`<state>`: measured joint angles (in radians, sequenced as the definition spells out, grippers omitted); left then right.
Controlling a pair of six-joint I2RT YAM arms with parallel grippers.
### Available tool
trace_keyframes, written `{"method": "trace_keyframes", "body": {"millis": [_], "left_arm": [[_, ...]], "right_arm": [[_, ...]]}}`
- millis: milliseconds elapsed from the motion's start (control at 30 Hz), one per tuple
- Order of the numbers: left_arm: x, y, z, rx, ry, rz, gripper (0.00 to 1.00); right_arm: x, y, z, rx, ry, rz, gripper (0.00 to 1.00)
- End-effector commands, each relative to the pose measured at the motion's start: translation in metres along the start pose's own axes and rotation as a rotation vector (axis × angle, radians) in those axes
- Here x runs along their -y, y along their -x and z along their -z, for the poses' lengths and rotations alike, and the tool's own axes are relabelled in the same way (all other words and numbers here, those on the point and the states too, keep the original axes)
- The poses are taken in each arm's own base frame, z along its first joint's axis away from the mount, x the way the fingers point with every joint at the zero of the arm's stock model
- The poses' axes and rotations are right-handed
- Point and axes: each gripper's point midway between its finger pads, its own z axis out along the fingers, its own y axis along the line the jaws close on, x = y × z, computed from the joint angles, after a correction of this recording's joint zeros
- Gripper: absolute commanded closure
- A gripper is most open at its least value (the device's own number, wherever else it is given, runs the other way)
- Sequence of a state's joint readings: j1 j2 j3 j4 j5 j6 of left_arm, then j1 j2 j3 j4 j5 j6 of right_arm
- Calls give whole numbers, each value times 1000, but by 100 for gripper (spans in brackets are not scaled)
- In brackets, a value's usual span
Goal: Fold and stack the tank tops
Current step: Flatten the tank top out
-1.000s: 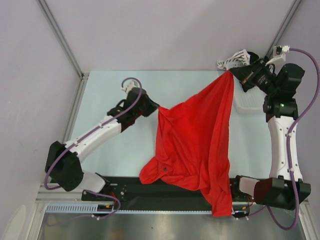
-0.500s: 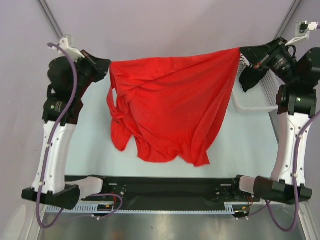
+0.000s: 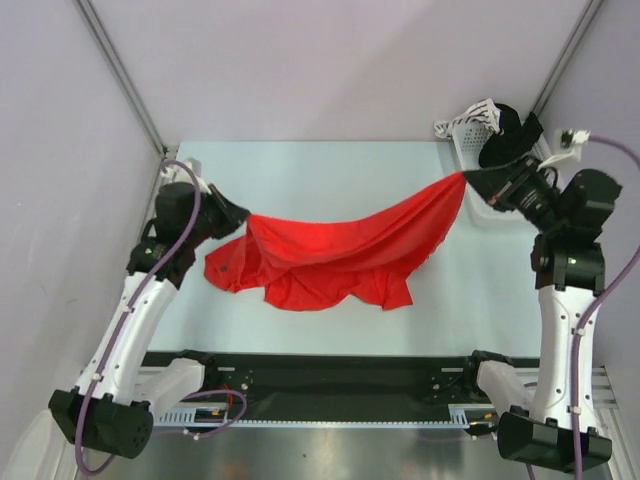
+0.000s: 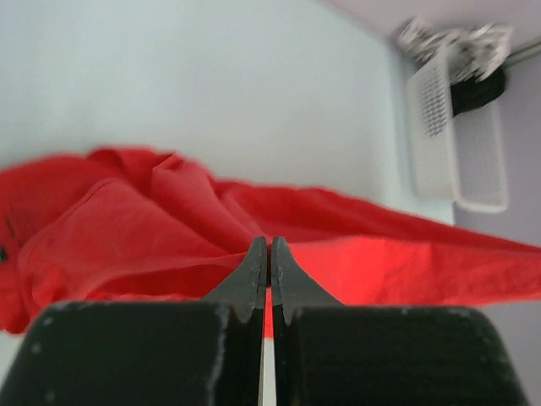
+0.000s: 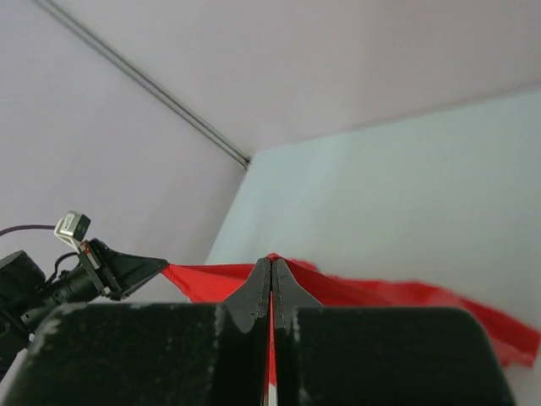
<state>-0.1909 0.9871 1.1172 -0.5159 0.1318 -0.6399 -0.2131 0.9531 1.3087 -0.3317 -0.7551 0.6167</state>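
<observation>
A bright red tank top (image 3: 340, 255) hangs stretched between my two grippers, sagging in the middle, and its lower folds seem to rest on the pale table (image 3: 330, 175). My left gripper (image 3: 243, 215) is shut on its left end. At the right end, my right gripper (image 3: 466, 177) is shut on a corner, held higher. In the left wrist view the shut gripper (image 4: 269, 247) pinches red cloth (image 4: 127, 245). The right wrist view shows its shut gripper (image 5: 271, 264) with red fabric (image 5: 380, 292) between the fingers, running across to the left gripper (image 5: 156, 266).
A white mesh basket (image 3: 468, 124) stands at the back right corner with a black item (image 3: 512, 135) in it, just behind the right gripper. It also shows in the left wrist view as the basket (image 4: 439, 127). Grey walls enclose the table on three sides.
Both arms have come down from the raised spread of half a second ago. The tank top, then hanging wide and flat, now droops low between the grippers.
</observation>
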Motion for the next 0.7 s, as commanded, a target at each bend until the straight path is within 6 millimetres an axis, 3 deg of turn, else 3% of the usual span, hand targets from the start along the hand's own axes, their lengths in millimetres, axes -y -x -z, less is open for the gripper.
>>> {"method": "trace_keyframes", "body": {"millis": [0,67,233,367,400,467,600,667], "left_arm": [[-22,-47,-19,-98,20,70,100],[-36,-72,-31,-130,35,103,100],[-37,-106,-57,-174,47,81,100],[-28,-121,-87,-251,23,10,100],[-36,-133,-100,-303,55,3,99],[-32,-127,-113,-308,56,-29,100],[-46,-133,-138,-348,127,-67,100],[-50,-134,-140,-365,148,-90,100]], "right_arm": [[60,-40,-6,-37,-165,-121,100],[79,-55,-8,-56,-199,-156,100],[132,-95,-12,-69,-319,-228,100],[156,-108,-17,-60,-355,-242,100],[164,-112,-19,-65,-372,-249,100],[172,-116,-22,-63,-377,-254,100],[184,-119,-27,-70,-399,-253,100],[186,-119,-27,-74,-403,-249,100]]}}
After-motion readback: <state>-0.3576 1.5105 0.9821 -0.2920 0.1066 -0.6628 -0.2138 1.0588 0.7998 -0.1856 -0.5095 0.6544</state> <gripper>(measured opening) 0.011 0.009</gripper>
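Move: Each hand already pinches the tank top's raised edge, about 40 cm apart, with its lower part trailing on the table. The shirt's middle lies some 14 cm right of the left hand, 3 cm back and 20 cm below. From the right hand it is about 28 cm left, 2 cm back and 34 cm down. The basket is roughly 28 cm ahead, 26 cm right and 38 cm below the right hand; the black tank top in it is about 36 cm ahead, 28 cm right and 34 cm down. Down fast, then easing, both hands lower the pinched edge roughly 20 cm towards the table, fingers staying shut and tipping down some 25 degrees. The left hand also swings right over the shirt, drawing slightly back before going forward; the right hand drifts forward and right and turns a little clockwise. ##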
